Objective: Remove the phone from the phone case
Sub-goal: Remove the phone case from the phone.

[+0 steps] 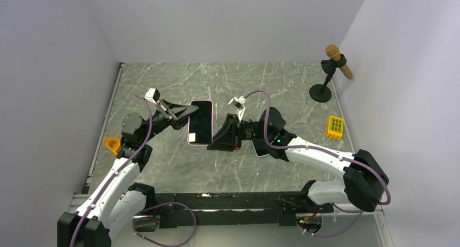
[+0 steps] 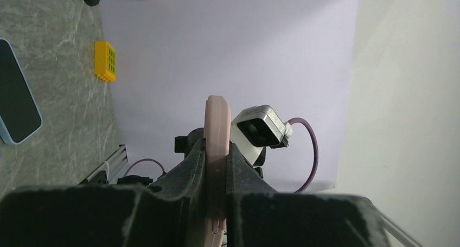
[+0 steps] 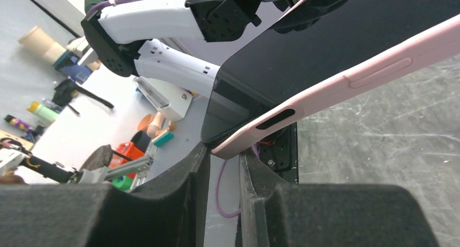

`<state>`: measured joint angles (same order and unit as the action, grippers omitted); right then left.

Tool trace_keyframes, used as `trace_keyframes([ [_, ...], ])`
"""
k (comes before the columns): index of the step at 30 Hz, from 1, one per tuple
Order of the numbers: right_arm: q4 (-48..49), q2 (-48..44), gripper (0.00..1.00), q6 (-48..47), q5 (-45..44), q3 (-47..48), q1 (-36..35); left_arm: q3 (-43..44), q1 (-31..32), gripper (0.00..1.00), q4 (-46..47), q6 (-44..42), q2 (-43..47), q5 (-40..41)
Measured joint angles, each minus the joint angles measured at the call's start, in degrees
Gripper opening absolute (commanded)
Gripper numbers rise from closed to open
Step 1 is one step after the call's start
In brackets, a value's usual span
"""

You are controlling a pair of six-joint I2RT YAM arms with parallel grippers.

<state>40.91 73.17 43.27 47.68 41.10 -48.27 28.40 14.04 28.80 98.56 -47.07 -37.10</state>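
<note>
A phone point(image 1: 200, 121) with a dark screen sits in a pink phone case point(image 1: 191, 140) and is held up off the marble table point(image 1: 179, 171). My left gripper point(image 1: 184, 112) is shut on the case's far left edge; in the left wrist view the pink case point(image 2: 217, 119) stands edge-on between the jaws of that gripper point(image 2: 217, 149). My right gripper point(image 1: 214, 140) comes in from the right. In the right wrist view the fingertips of this gripper point(image 3: 225, 152) pinch the near corner of the case point(image 3: 352, 84), below the phone's screen point(image 3: 325, 40).
A second phone in a light blue case point(image 1: 260, 149) point(image 2: 16, 95) lies on the table under the right arm. A yellow block point(image 1: 336, 126) point(image 2: 104, 61) and a black stand with a wooden handle point(image 1: 325, 78) are at the right. An orange piece point(image 1: 113, 144) sits at the left edge.
</note>
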Motion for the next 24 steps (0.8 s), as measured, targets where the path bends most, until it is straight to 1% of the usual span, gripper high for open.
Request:
trace_keyframes([
  [3, -0.7, 0.0, 0.0, -3.2, 0.3, 0.4, 0.0, 0.4, 0.0, 0.0, 0.0, 0.1, 0.0, 0.0],
  [6, -3.8, -0.2, 0.0, -7.3, 0.2, 1.2, 0.0, 0.8, 0.0, 0.0, 0.1, 0.2, 0.0, -0.1],
  [10, -14.3, -0.3, 0.0, -14.7, -0.7, 5.0, -0.4, 1.0, 0.0, 0.0, 0.6, 0.3, -0.1, 0.2],
  [13, -21.6, -1.0, 0.0, -17.6, -3.2, 7.1, -0.7, 1.0, 0.3, 0.0, 0.7, 0.3, -0.1, 1.0],
  [14, -24.2, -1.6, 0.08, -17.8, -5.0, 7.5, -0.8, 1.0, 0.4, 0.0, 1.0, 0.3, -0.2, 1.4],
  [16, -28.0, -3.3, 0.34, -17.0, -8.6, 7.6, -1.0, 1.0, 0.9, 0.0, 1.6, 0.1, -0.4, 2.0],
  [17, -29.5, -4.3, 0.41, -15.8, -10.2, 7.6, -1.1, 1.0, 1.2, 0.0, 1.8, -0.1, -0.6, 2.4],
  [20, -35.2, -10.4, 0.57, -8.8, -17.4, 6.2, -1.2, 1.1, 1.8, 0.0, 0.8, -2.4, -0.8, 2.8],
  [21, -36.2, -12.6, 0.61, -6.5, -19.0, 5.1, -1.0, 1.5, 2.0, 0.0, -0.5, -3.7, -0.8, 2.7],
  [22, -37.1, -15.9, 0.63, -3.2, -21.0, 2.9, -0.8, 2.3, 2.4, 0.0, -2.5, -5.4, -0.8, 2.4],
  [24, -38.3, -21.6, 0.64, 2.2, -23.3, -1.0, -0.2, 3.8, 2.8, 0.0, -5.7, -8.2, -0.6, 1.9],
])
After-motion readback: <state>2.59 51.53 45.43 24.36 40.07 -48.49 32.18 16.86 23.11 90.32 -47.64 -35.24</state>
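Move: The right fingers already pinch the near right-hand corner of the pink phone case; its middle lies about 6 cm ahead of them, 2 cm left and 2 cm up. From the left hand, which keeps hold of the far left-hand edge, the case's middle is some 4 cm back, 3 cm right and 2 cm down. The blue-edged phone lies on the table about 13 cm ahead of the right hand, 21 cm right and 26 cm below. Still pinching the case's near corner, the right hand works it about 2 cm forward and 2 cm down while the wrist tilts. Then the fingers open wide, let go of the corner and swing off to the right some 6 cm, with the wrist turning roughly 25 degrees clockwise. The left hand keeps its grip nearly in place, rising about 1 cm and settling back. ##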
